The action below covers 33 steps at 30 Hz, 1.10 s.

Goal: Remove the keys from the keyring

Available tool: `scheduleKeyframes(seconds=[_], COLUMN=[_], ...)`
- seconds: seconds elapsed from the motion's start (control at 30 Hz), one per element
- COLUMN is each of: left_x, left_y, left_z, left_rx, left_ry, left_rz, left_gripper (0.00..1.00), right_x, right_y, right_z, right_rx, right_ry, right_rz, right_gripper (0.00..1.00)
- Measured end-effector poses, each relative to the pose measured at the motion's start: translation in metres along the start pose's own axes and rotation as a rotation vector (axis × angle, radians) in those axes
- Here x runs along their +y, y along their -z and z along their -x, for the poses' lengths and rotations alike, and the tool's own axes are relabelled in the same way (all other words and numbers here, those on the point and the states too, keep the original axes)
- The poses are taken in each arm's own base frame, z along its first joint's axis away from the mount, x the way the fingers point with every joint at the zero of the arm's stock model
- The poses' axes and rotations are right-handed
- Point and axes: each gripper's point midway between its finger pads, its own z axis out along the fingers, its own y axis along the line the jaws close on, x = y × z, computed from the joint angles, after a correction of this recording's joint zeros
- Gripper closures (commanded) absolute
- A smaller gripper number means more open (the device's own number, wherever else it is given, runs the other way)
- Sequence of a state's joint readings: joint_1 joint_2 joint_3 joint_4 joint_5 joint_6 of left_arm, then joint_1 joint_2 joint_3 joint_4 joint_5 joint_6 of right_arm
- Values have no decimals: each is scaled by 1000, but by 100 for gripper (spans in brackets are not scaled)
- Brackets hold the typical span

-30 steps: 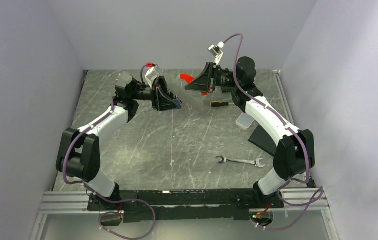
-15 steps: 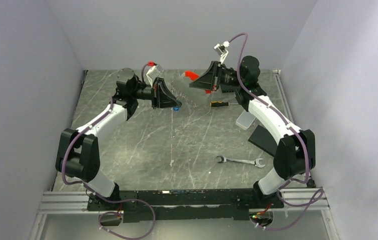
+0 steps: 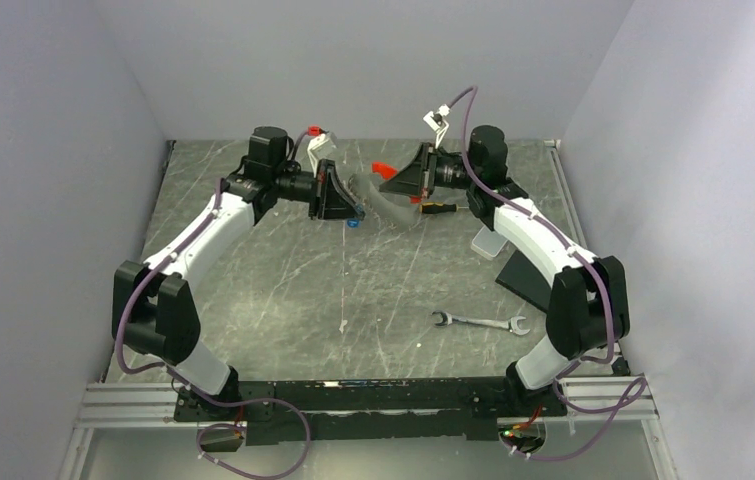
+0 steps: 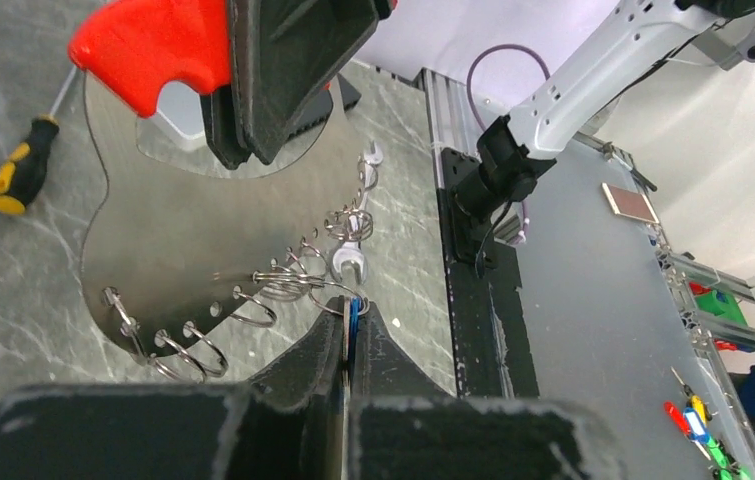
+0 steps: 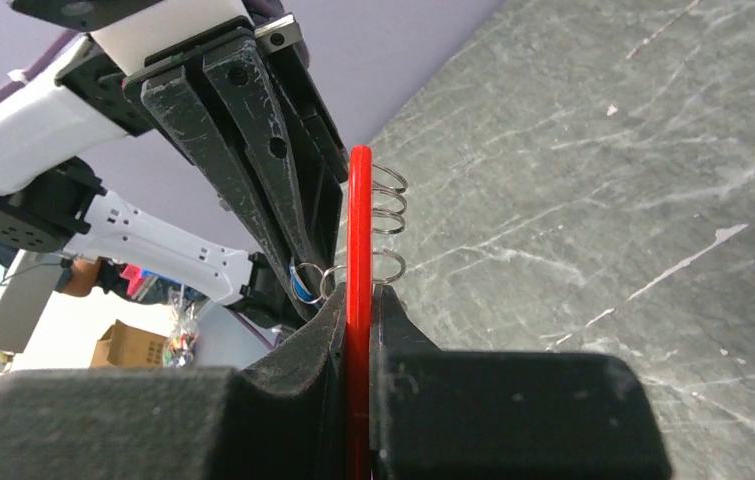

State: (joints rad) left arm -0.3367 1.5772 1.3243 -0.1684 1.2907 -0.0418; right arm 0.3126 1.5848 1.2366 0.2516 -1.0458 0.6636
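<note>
The keyring (image 4: 183, 230) hangs above the table between the two arms: a flat silvery plate with several wire rings (image 4: 283, 285) along its edge and a red tag (image 4: 153, 45). My right gripper (image 5: 358, 290) is shut on the red tag (image 5: 359, 230), seen edge-on. My left gripper (image 4: 351, 305) is shut on a blue-headed key (image 4: 352, 318) that hangs on one of the rings. In the top view the blue key (image 3: 352, 222) shows just below the left gripper (image 3: 338, 205), facing the right gripper (image 3: 398, 180). No other keys can be made out.
A silver wrench (image 3: 478, 322) lies on the table at the front right. A yellow-and-black screwdriver (image 3: 438, 208) lies behind the right gripper. A pale small box (image 3: 490, 242) and a black flat piece (image 3: 525, 275) sit by the right arm. Walls close in three sides.
The left jaws have closed on the blue-headed key. The left arm's upper joint has swung back and right. The right gripper has dropped slightly, bringing the keyring closer to the left gripper.
</note>
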Motion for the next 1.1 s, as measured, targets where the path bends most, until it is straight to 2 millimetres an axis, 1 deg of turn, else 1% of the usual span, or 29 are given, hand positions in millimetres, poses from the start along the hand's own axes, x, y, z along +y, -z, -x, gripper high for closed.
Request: scheduleKeyframes(seconds=[0.1, 0.23, 0.37, 0.47, 0.57, 0.63, 0.7, 0.77, 0.87, 1.0, 1.1], left_x=[3, 4, 6, 8, 11, 11, 10, 9, 6, 4, 6], left_y=[0, 4, 9, 11, 12, 11, 12, 12, 12, 11, 11], left_z=[-11, -14, -22, -33, -42, -48, -46, -41, -35, -39, -42], left_rx=[30, 68, 118, 156, 182, 200, 205, 204, 197, 205, 208], left_ry=[37, 50, 35, 34, 42, 60, 62, 53, 40, 61, 74], left_rz=[36, 81, 110, 126, 135, 132, 127, 121, 107, 100, 97], left_gripper=[100, 100, 100, 100, 100, 100, 100, 100, 100, 100, 100], right_x=[-6, -12, -16, -21, -24, -28, -36, -43, -52, -57, -60], right_y=[-2, -4, -4, -3, -1, 0, 3, 7, 11, 14, 16], right_z=[-8, -18, -26, -39, -56, -63, -72, -81, -93, -100, -101], right_rx=[14, 34, 60, 87, 122, 138, 151, 165, 183, 194, 193], right_ry=[-8, -10, 16, 26, 21, 25, 20, 9, -6, -13, -1], right_rz=[-13, -28, -35, -41, -37, -43, -63, -82, -107, -118, -126], right_gripper=[100, 100, 99, 93, 82, 78, 71, 60, 52, 49, 48])
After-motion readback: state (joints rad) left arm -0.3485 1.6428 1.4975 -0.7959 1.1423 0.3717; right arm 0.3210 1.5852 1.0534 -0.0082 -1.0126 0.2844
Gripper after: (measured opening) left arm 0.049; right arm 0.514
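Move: My left fingers already pinch the blue key on one of the plate's rings. My right fingers hold the plate's red handle, some 5 cm farther out and 6 cm to the right of the left hand, about 2 cm higher. From my right hand the blue key is therefore about 5 cm back, 6 cm left and 2 cm down. Also from my right hand, the screwdriver lies roughly 11 cm ahead, 15 cm right and 30 cm below, the white box 3 cm ahead, 21 cm right and as low. With my right hand I lower the red handle, drawing it slightly back, then open the fingers to about half and let go. Still opening, that hand carries on down, about 11 cm in all, to end below the level of my left hand. My left hand keeps its pinch on the blue key, sinks about 4 cm and rolls some 13 degrees, left side rising. ##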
